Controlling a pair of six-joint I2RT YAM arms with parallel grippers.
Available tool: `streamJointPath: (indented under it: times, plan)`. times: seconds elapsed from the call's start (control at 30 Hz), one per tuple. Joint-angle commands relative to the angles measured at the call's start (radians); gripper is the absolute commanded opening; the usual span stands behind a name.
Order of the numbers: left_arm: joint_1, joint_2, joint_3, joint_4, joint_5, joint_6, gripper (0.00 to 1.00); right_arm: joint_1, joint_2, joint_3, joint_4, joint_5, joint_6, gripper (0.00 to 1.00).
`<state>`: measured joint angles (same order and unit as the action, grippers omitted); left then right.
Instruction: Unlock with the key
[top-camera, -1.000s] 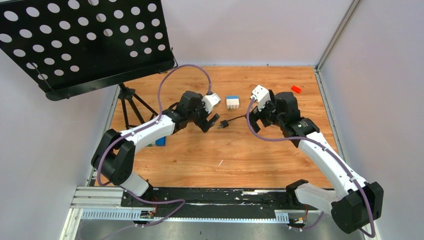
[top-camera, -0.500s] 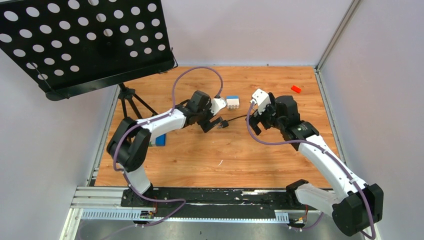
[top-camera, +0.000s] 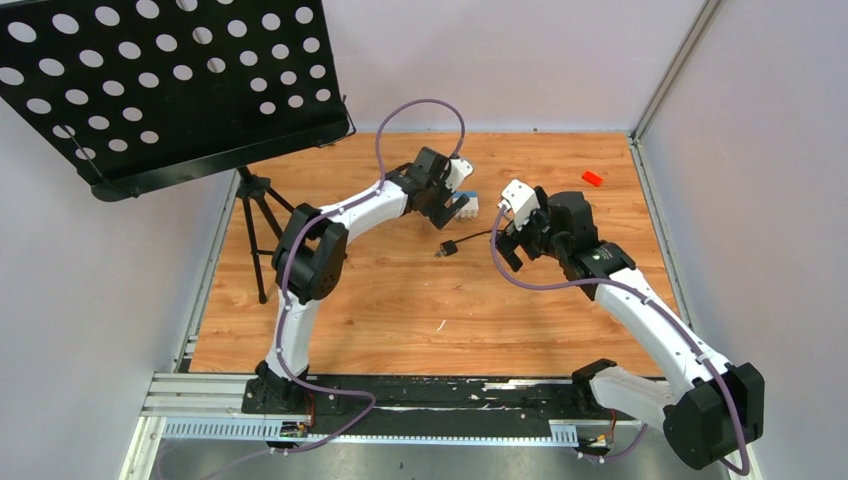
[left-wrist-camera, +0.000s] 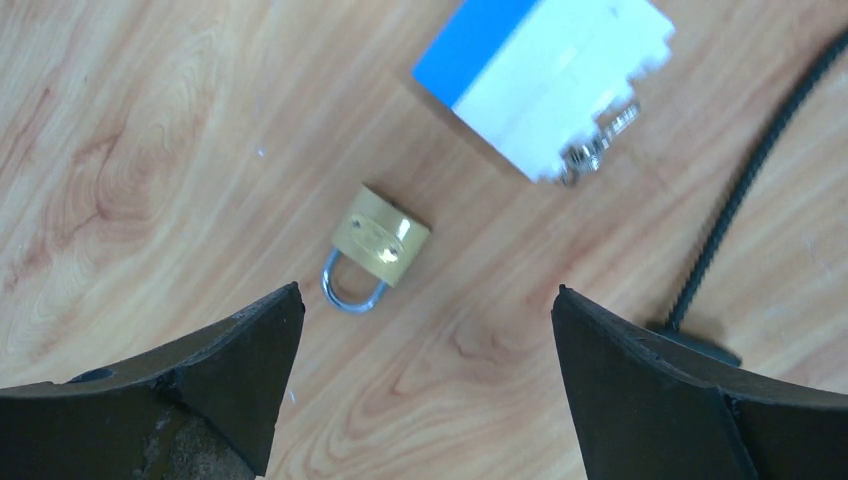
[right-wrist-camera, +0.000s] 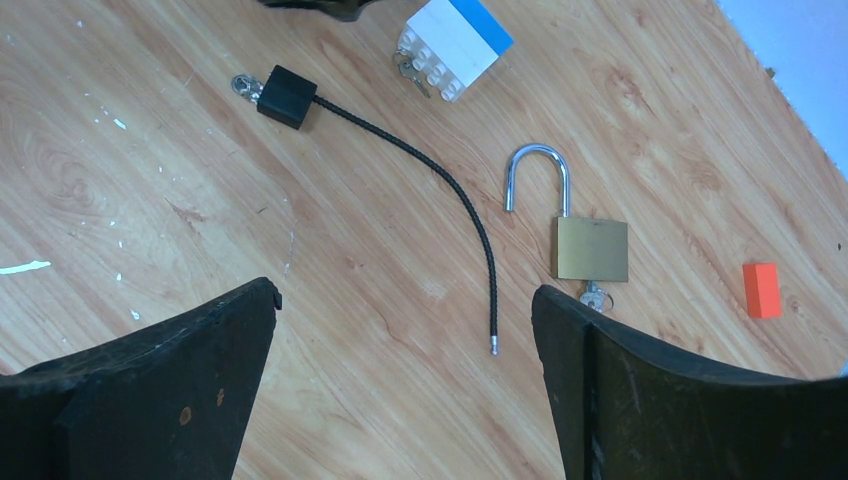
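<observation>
A tiny grey key (left-wrist-camera: 598, 142) lies against the white and blue block (left-wrist-camera: 545, 75), which the right wrist view shows too, the key (right-wrist-camera: 408, 68) beside the block (right-wrist-camera: 455, 42). A small brass padlock (left-wrist-camera: 380, 238) lies flat with its shackle shut, just ahead of my left gripper (left-wrist-camera: 428, 300), which is open and hovers over bare wood. My right gripper (right-wrist-camera: 405, 290) is open above the table. Ahead of it lie a black cable (right-wrist-camera: 440, 190) with a blocky end (right-wrist-camera: 285, 95) and a bigger brass padlock (right-wrist-camera: 591, 249) with its shackle swung open.
An orange block (top-camera: 592, 178) lies at the far right of the table. A black perforated music stand (top-camera: 170, 80) on a tripod (top-camera: 258, 215) overhangs the far left. The cable's blocky end (top-camera: 447, 248) lies between the two grippers. Grey walls close in the table.
My left arm has stretched out and swung away to the right, carrying its open gripper from beside the cable's end up to the white and blue block. The right arm has barely moved.
</observation>
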<state>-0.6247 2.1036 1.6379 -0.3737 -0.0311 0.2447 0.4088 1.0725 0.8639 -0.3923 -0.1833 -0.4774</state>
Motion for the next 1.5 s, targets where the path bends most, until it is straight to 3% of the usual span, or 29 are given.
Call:
streamJointPath:
  times: [0.0,0.17,0.43,1.47]
  plan:
    - [0.035,0.083,0.162,-0.068,0.017,-0.121,1.00,0.000,0.015,-0.006,0.027,0.008,-0.022,1.00]
    - [0.046,0.144,0.239,-0.087,0.049,-0.150,0.99,0.002,0.027,-0.009,0.026,0.014,-0.034,1.00]
    - [0.041,0.138,0.234,-0.101,0.156,-0.136,0.93,0.004,0.035,-0.016,0.024,0.023,-0.048,1.00]
    - [-0.011,0.320,0.498,-0.151,-0.009,-0.121,0.95,0.008,0.059,-0.011,-0.001,0.002,-0.056,0.99]
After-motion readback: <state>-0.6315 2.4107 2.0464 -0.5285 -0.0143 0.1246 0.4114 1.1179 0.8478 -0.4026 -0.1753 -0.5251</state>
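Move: The key aimed at lies by the studs of the white-and-blue block, roughly level with the left gripper, 7 cm to its right and 6 cm below. The block's middle is about 3 cm ahead and 7 cm right. The small brass padlock sits 3 cm ahead and 1 cm left, the black cable lock about 6 cm back and 4 cm right. From the right gripper the key is some 13 cm ahead, 10 cm left and 17 cm below. Bring the left gripper forward about 3 cm, ease it back a little while sinking, then carry it right and forward, past the small padlock towards the key at the block, and finish by lowering; in all about 4 cm right, 4 cm forward and 4 cm down. Tip the fingers some 5 degrees steeper and keep them wide open, touching nothing yet. Let the open right gripper sink about 2 cm. ##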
